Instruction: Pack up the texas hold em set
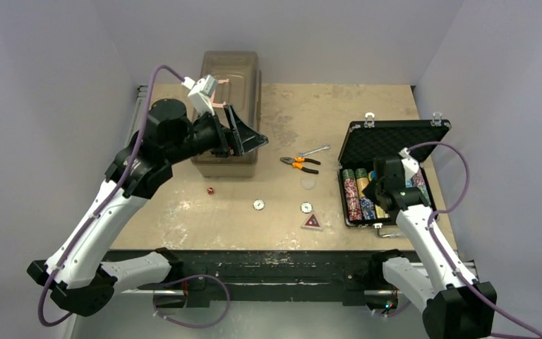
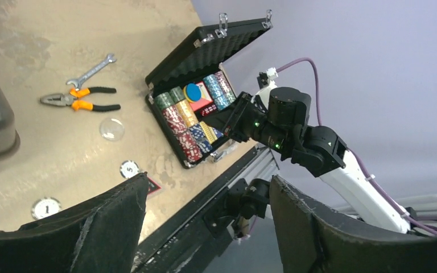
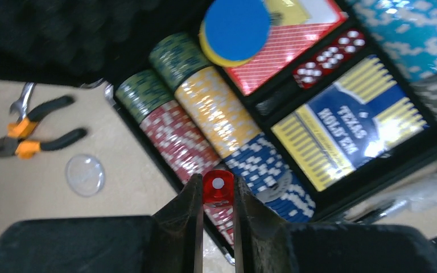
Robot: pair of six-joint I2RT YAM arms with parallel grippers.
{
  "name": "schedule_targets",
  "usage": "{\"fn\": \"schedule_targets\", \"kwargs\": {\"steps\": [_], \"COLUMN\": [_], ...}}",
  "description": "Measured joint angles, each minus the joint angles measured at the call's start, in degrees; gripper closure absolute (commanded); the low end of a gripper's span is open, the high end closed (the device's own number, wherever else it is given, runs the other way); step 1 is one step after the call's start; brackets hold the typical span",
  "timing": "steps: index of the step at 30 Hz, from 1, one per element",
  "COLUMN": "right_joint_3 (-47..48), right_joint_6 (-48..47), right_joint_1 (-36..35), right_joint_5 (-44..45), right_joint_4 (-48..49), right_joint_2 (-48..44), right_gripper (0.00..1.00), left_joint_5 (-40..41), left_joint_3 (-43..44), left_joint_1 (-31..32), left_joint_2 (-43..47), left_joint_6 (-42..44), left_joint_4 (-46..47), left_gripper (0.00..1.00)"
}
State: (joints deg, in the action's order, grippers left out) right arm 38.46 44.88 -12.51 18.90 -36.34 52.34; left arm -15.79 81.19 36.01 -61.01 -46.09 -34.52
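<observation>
The black case (image 1: 395,141) lies open at the right, with rows of poker chips (image 3: 216,114), a blue card box (image 3: 350,122) and a row of red dice (image 3: 325,60) in it. My right gripper (image 3: 217,181) hovers over the case's near chip rows, shut on a small red die (image 3: 218,187). Another red die (image 1: 211,190), two round buttons (image 1: 259,204) (image 1: 306,207) and the red triangle token (image 1: 312,222) lie on the table. My left gripper (image 1: 243,138) hangs open and holds nothing, raised near the brown box (image 1: 229,78).
Orange-handled pliers (image 1: 300,164) and a wrench (image 1: 314,150) lie mid-table left of the case. A clear round disc (image 1: 309,182) sits just below them. The translucent brown box stands at the back left. The table's front edge runs along a black rail (image 1: 268,265).
</observation>
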Motion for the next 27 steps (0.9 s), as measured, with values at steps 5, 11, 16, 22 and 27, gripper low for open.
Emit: {"fn": "schedule_targets", "kwargs": {"steps": [5,11,16,22,27], "right_joint_3": [0.11,0.52,0.66,3.23,4.48], "right_joint_6": [2.25,2.93,2.89,3.54,5.51], "right_joint_1": [7.80,14.32,18.36,20.00,21.05], "right_joint_5": [0.24,0.44,-1.73,-3.82,-6.93], "right_joint_4": [-3.08,-2.80,-1.31,0.02,1.77], "right_joint_2": [0.00,3.93,9.92,15.19,18.27], "right_gripper": [1.00,1.00,1.00,0.99,0.98], "left_joint_5": [-0.24,-1.99,-3.21,-3.45,-2.03], "left_joint_3": [6.82,5.05,2.56,2.14,2.03], "left_joint_1": [0.00,-1.53,-2.19,-2.19,-1.75], "left_joint_2": [-6.51,-11.13,-10.97,-10.27,-10.27], "left_joint_6": [7.50,14.95,20.13,23.78,25.77], "left_joint_4": [-3.89,-6.43,-7.26,-7.13,-7.43], "left_gripper": [0.26,0.27,0.27,0.27,0.27]}}
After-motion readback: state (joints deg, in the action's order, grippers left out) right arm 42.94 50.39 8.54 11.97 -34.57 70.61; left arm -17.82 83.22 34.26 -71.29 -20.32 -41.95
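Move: About 8 cm to the right of the right hand, 3 cm ahead and 8 cm below, is the free left end of the dice slot. The Texas Hold'em deck lies 11 cm right and 1 cm back, the red card deck 10 cm right and 8 cm ahead. From the left hand, the loose die lies some 16 cm left, 10 cm ahead and 39 cm down; a white chip, 6 cm straight ahead, equally low. Carrying the red die over the chip rows to the dice slot, the right hand goes right about 7 cm while sinking 4 to 5 cm, then eases forward nearly 3 cm; it turns some 20 degrees clockwise, tips steeper and keeps its pinch. The empty left hand moves forward 3 to 4 cm and drops about 8 cm, rolling left side up, fingers still open. ##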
